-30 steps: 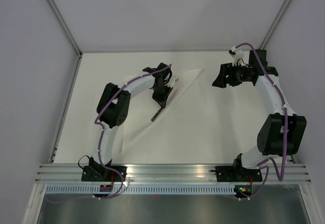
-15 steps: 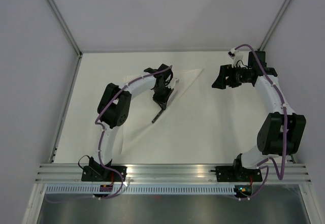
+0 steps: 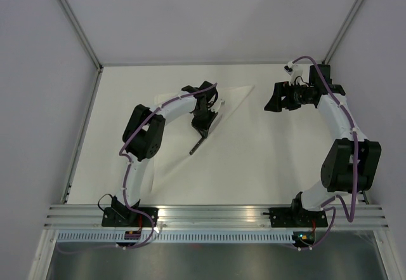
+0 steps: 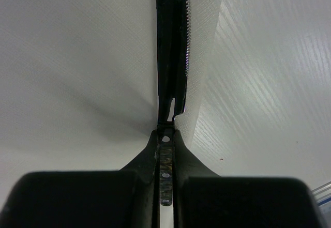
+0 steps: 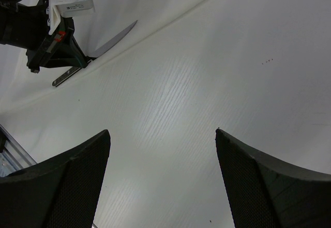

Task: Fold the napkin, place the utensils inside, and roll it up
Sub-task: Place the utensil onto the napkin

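Observation:
The white napkin (image 3: pixel 177 137) lies folded into a triangle on the table's left half. My left gripper (image 3: pixel 203 127) is shut on a knife (image 3: pixel 195 145), held low along the napkin's diagonal edge. In the left wrist view the knife's handle sits between the fingers (image 4: pixel 150 155) and the serrated blade (image 4: pixel 170 57) points away over the napkin (image 4: pixel 77 57). My right gripper (image 3: pixel 273 97) is open and empty, above bare table to the right of the napkin's far corner. The right wrist view shows the open gripper (image 5: pixel 163 150), the knife blade (image 5: pixel 116 36) and the napkin (image 5: pixel 155 5). No other utensil shows.
The cream table (image 3: pixel 273 159) is walled by grey panels on three sides, with a metal rail (image 3: pixel 216 213) along the near edge. The left arm's elbow (image 3: pixel 143 131) lies over the napkin's left part.
My left gripper has shifted slightly to the right with the knife in it. The right gripper has barely moved.

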`<state>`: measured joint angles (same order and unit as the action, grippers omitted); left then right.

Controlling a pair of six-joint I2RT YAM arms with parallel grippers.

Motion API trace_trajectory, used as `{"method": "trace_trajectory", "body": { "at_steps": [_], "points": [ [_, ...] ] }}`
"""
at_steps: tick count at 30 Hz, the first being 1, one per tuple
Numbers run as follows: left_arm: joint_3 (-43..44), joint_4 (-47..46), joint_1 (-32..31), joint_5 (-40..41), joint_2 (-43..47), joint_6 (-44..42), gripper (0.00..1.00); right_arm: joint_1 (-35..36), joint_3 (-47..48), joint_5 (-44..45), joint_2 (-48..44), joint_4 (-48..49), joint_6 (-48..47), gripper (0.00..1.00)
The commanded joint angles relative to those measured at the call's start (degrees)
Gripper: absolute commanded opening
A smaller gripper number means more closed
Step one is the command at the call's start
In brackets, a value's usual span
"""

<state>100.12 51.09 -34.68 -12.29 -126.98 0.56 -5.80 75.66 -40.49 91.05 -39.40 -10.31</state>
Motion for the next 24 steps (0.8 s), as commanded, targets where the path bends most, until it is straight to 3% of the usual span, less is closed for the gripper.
{"method": "trace_trajectory", "body": {
  "at_steps": [1,8,11,18,24],
  "points": [
    [1.31,2.35,-0.39,1.31,-0.02,-0.47,0.02,-0.26,0.02,-0.38,0.27,1.43,0.99,0.88],
    [1.49,3.31,-0.57,1.83,-1.34,-1.88,0.02,-0.26,0.02,-0.29,0.45,1.43,1.25,0.88],
    [1.66,3.31,-0.57,2.27,-1.34,-1.53,0.07,-0.26,-0.07,-0.29,0.62,1.52,1.25,0.88],
    [2.98,3.31,-0.57,2.45,-0.11,-1.17,0.40,-0.26,-0.07,-0.29,0.54,1.34,1.08,0.88],
    [7.45,3.31,-0.66,3.24,2.78,1.29,0.55,-0.26,0.19,-0.47,0.54,1.16,0.99,0.88]
  ]
}}
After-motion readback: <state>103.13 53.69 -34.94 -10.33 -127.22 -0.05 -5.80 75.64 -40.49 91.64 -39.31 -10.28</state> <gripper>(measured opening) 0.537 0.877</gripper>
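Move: The left hand holds the knife by the front of its handle, just above the napkin. The knife's middle lies about 4 cm ahead and 2 cm right, while the folded napkin's middle is some 5 cm ahead and 7 cm left, 1 cm below. The napkin's folded edge passes about 2 cm to the right, level with the hand. From the right hand, the knife lies roughly 26 cm left, 3 cm back and 16 cm below. Still pinching the knife low over the napkin, the left hand eases it about half a centimetre back and to the left, just inside the folded edge, then all but stops while its fingers spread from nearly shut to about half open, letting go of the handle. With the fingers still opening on either side of the knife, the hand starts up and forward, by roughly 1 cm each way, its wrist still pointing down. ##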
